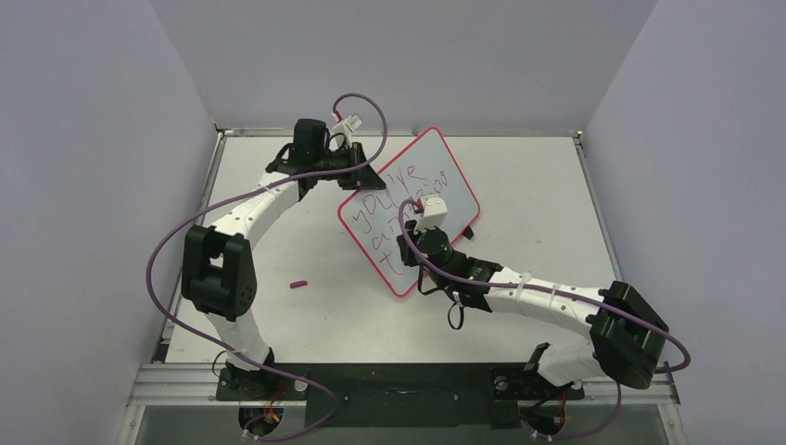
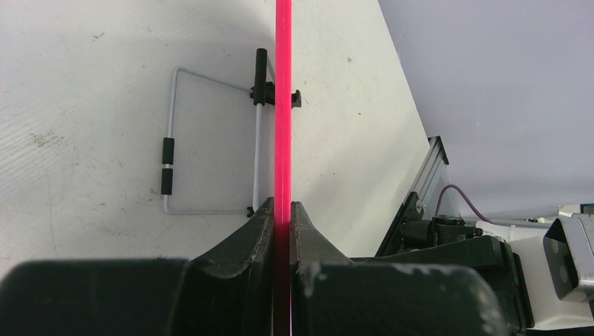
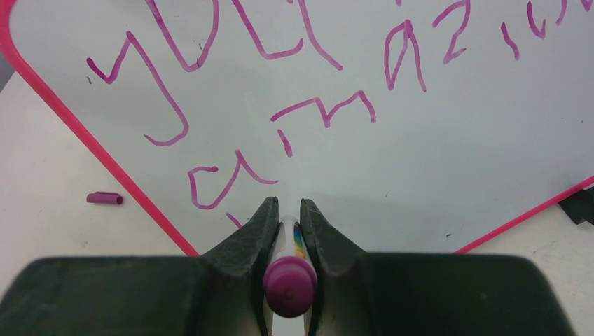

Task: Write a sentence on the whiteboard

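The whiteboard point(image 1: 450, 181), white with a red-pink rim, stands tilted at the table's middle. My left gripper point(image 1: 363, 176) is shut on its upper left edge. In the left wrist view the rim point(image 2: 283, 105) runs edge-on between the fingers of that gripper point(image 2: 282, 206). The sentence point(image 1: 400, 209) is in purple lines, and in the right wrist view the sentence point(image 3: 280, 119) reads roughly "you're" over "amazin". My right gripper point(image 1: 408, 248) is shut on a white marker with a purple end point(image 3: 288, 276), held at the board's point(image 3: 434, 154) lower part. A short stroke lies by that gripper point(image 3: 287, 204). The marker's tip is hidden.
A purple marker cap point(image 1: 298, 285) lies on the table left of the board, and the cap point(image 3: 105, 198) also shows in the right wrist view. A white wire stand point(image 2: 210, 140) with black sleeves props the board from behind. Purple walls close in the table.
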Robot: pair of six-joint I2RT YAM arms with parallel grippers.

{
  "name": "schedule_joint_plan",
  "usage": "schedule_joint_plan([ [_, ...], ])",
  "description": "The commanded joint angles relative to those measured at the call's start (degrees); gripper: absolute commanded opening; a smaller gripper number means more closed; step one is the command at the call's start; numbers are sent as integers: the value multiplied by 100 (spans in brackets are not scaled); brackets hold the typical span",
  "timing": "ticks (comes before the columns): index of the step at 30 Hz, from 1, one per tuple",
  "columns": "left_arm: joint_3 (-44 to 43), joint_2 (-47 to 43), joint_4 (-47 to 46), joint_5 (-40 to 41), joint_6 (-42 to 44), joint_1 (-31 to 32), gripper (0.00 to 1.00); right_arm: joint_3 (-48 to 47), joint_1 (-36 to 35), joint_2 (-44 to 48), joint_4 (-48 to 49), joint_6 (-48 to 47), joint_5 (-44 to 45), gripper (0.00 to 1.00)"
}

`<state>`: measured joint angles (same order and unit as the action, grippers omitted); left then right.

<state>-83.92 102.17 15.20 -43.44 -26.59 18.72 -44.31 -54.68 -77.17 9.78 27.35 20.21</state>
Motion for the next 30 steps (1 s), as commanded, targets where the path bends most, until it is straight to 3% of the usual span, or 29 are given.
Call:
schedule_joint_plan([
  [1,-106,-436,-415,-304,-133,26,0,-267,85,-110,225,-93,79,0],
  [30,-88,-460,-435,-286,-159,34,0,917,115,-142,645,342,-17,0],
])
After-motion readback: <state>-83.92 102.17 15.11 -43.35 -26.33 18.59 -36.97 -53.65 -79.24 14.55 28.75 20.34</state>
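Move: The right gripper holds the marker; the blank spot on the whiteboard for the next stroke is about 6 cm ahead of it, 3 cm left and 4 cm lower. The crossed "t" sits roughly 4 cm ahead, 5 cm left and 6 cm below, and the "a" of the line above is some 7 cm ahead, 6 cm left and 1 cm below. From the left gripper, clamped on the board's edge, that blank spot is about 7 cm back, 5 cm right and 10 cm below. Ease the right gripper about 1 cm forward and 1.5 cm down to set the marker tip on the board just right of the "t". After a brief near-stop, draw a stroke some 4 cm downward, sweeping about 2 cm to the right and slightly back with the board's slope. Keep the fingers shut on the marker and the wrist almost unturned; let the left gripper keep holding the board still. ##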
